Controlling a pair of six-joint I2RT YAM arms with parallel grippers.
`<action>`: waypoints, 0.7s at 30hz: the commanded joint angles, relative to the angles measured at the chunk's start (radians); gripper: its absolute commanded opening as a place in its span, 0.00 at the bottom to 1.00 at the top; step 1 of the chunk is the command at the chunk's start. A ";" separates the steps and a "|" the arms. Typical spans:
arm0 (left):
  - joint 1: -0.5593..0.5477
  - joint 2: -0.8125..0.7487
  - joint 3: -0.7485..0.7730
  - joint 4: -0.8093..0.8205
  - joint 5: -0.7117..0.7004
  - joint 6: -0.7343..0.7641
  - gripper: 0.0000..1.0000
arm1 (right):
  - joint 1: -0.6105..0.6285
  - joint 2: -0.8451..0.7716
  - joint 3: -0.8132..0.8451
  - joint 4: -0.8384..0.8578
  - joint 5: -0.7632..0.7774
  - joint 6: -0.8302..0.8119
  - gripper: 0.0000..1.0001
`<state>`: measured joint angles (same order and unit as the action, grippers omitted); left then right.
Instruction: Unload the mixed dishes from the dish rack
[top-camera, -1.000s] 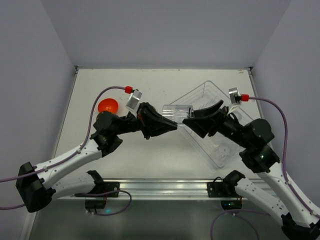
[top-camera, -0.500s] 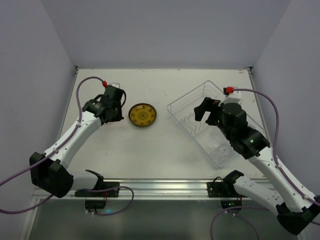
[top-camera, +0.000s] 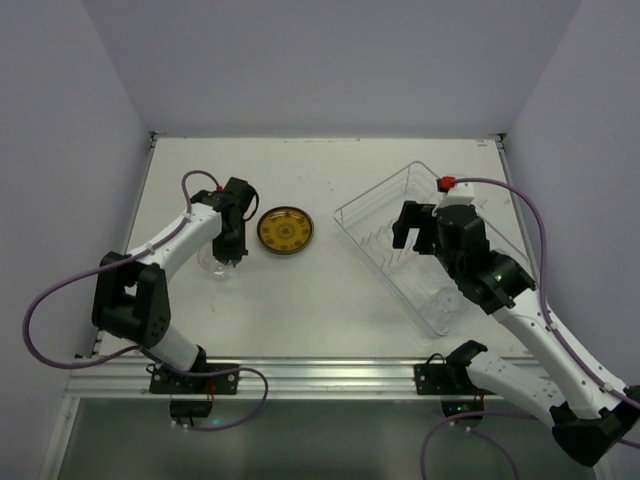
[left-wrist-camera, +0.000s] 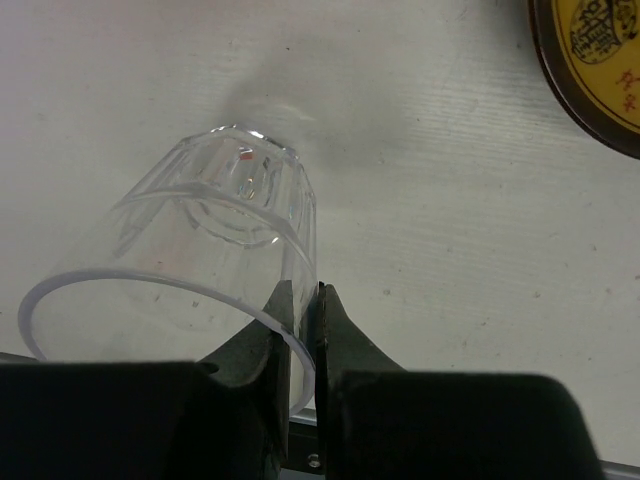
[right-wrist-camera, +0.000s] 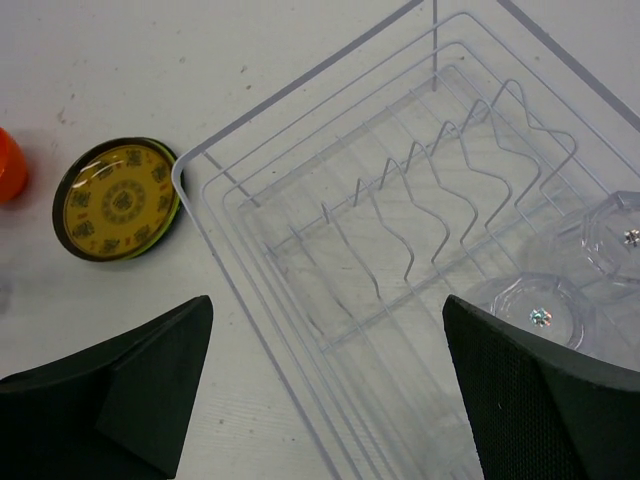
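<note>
My left gripper is shut on the rim wall of a small clear cup, which hangs tilted just above the table. In the top view this gripper and the cup are left of the olive-yellow patterned plate. The right gripper is wide open and empty above the dish rack, over the near end of its wire plate holder. Two clear cups stand upside down in the rack's right end. An orange bowl shows at the left edge of the right wrist view.
The rack lies diagonally on the right half of the table. The patterned plate lies flat just left of the rack's corner. Grey walls close in the left, far and right sides.
A second ago both grippers met at mid-table around a clear cup. Now the left gripper holds a cup at the left, and the right gripper has opened wide over the rack.
</note>
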<state>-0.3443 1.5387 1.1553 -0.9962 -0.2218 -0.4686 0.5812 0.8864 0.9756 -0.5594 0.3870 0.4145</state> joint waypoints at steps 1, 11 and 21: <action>0.037 0.046 -0.002 0.059 0.053 0.047 0.00 | -0.003 -0.040 -0.003 0.044 -0.048 -0.023 0.99; 0.067 0.083 -0.054 0.113 0.061 0.093 0.28 | -0.003 -0.056 -0.018 0.039 -0.092 -0.019 0.99; 0.067 -0.139 0.046 0.036 -0.025 0.078 0.90 | -0.003 -0.050 -0.003 -0.030 -0.117 0.013 0.99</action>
<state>-0.2871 1.5436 1.1137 -0.9268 -0.2127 -0.3981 0.5812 0.8375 0.9573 -0.5659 0.2771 0.4107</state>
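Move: The clear cup is already pinched by the right edge of its rim in the left hand, its middle about 4 cm to that hand's left and 3 cm lower; the bare table spot it is bound for lies under it, some 9 cm below the hand. The plate stack is roughly 13 cm to the hand's right and 8 cm ahead, the orange bowl 14 cm ahead and 6 cm left. From the right hand the cup is around 41 cm left, about level, 20 cm below. The left hand lowers the clear cup about 3 cm onto the bare table short of the plate stack and bowl, easing a centimetre or so to its left, with the fingers kept pointing nearly straight down and shut on the rim wall until the descent has all but stopped. There the fingers open wide and let go of the rim, and the hand starts back up, about 2 cm so far, still over the cup. ##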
